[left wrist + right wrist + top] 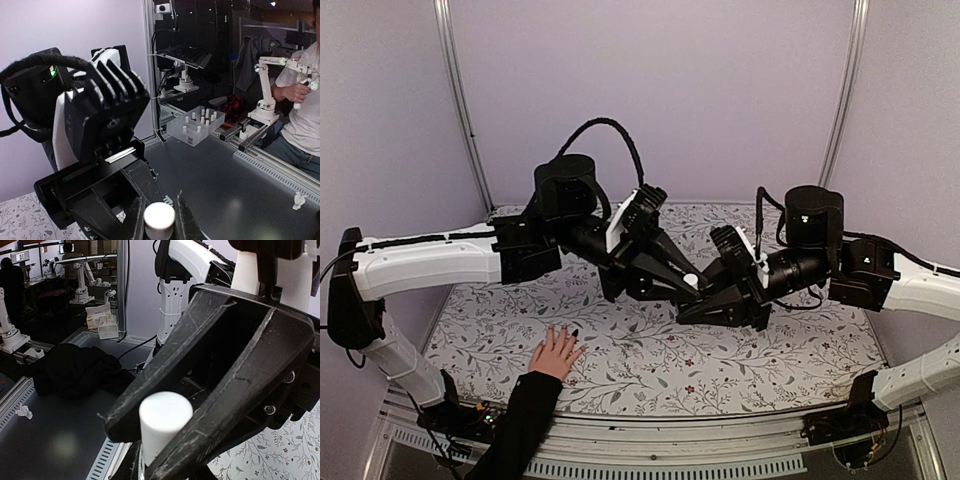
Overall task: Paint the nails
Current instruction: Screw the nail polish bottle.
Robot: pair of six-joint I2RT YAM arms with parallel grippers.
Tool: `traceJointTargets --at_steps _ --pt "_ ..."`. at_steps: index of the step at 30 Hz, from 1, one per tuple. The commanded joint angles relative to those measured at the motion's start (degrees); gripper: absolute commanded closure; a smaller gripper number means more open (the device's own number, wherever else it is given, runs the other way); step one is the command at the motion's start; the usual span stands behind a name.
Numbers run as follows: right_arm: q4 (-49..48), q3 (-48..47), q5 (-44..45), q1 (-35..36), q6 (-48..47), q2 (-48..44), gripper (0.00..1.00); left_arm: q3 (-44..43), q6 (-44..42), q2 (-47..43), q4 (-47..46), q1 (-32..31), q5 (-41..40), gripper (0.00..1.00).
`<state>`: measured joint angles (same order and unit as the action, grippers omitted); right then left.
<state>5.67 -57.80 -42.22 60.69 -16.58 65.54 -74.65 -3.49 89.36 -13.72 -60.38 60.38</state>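
A light-skinned hand [556,352] with a black sleeve lies flat on the floral tablecloth at the near left, fingers spread. Its nails [560,332] are too small to read for polish. Both grippers meet in mid-air above the table's middle, right of the hand. My left gripper [692,284] [159,222] is shut on a white cap [159,219] [165,422]. From the right, my right gripper [688,308] [142,471] is shut just under that cap on the small bottle, whose body is almost wholly hidden. The left gripper's black fingers [235,385] fill the right wrist view.
The floral cloth [650,360] covers the table between pale side walls and metal posts [465,110]. Both black forearms cross the table's middle. Beyond the cell stand a dark bench, a clear box of small white pieces [196,124] and a seated person [302,115].
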Motion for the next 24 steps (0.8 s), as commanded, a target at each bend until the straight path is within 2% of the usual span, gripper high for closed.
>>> traceJointTargets --at_steps 1,5,11,14,18,24 --pt "-5.7 -4.8 -9.2 1.3 -3.1 -0.5 1.00 0.1 -1.0 1.8 8.6 1.8 -2.5 0.88" --pt "-5.7 -3.5 -3.4 1.3 -3.2 -1.4 1.00 1.7 0.4 -1.3 6.8 3.3 -6.6 0.71" --pt "-6.2 -2.0 7.1 1.3 -2.1 -2.2 1.00 7.0 2.7 -8.6 1.0 5.1 -17.6 0.55" --pt "-6.7 -1.6 15.6 1.3 -0.6 -2.0 1.00 9.2 3.0 -10.9 -1.1 5.1 -22.9 0.52" --pt "-7.9 -1.5 30.5 1.3 1.2 -1.3 1.00 11.8 3.1 -12.6 -4.0 3.8 -33.8 0.51" --pt "-8.5 -1.9 46.9 1.3 3.4 0.8 1.00 13.7 4.7 -13.6 -9.3 1.9 -42.1 0.50"
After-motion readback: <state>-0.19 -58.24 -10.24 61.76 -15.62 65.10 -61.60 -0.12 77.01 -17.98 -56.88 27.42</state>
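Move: The white cap is already between the left fingertips, practically at the hand point, with the nail polish bottle's dark body directly beneath it, some 3 cm down. The right fingers already hold that body at their own hand point, the cap about 3 cm above. The painted fingernail on the person's hand lies about 20 cm to the left of the left hand, roughly 5 cm farther out and some 34 cm below. The left fingers open to about half, letting go of the cap, and the hand swings forward about 9 cm and a few centimetres left off the bottle while it turns some 35 degrees counter-clockwise, from pointing back and right to nearly straight right. The right hand keeps its pinch on the bottle's body and, starting a little later, carries it forward alongside by about as much and slightly up, turning clockwise some 30 degrees with its fingers tipping up a little. ##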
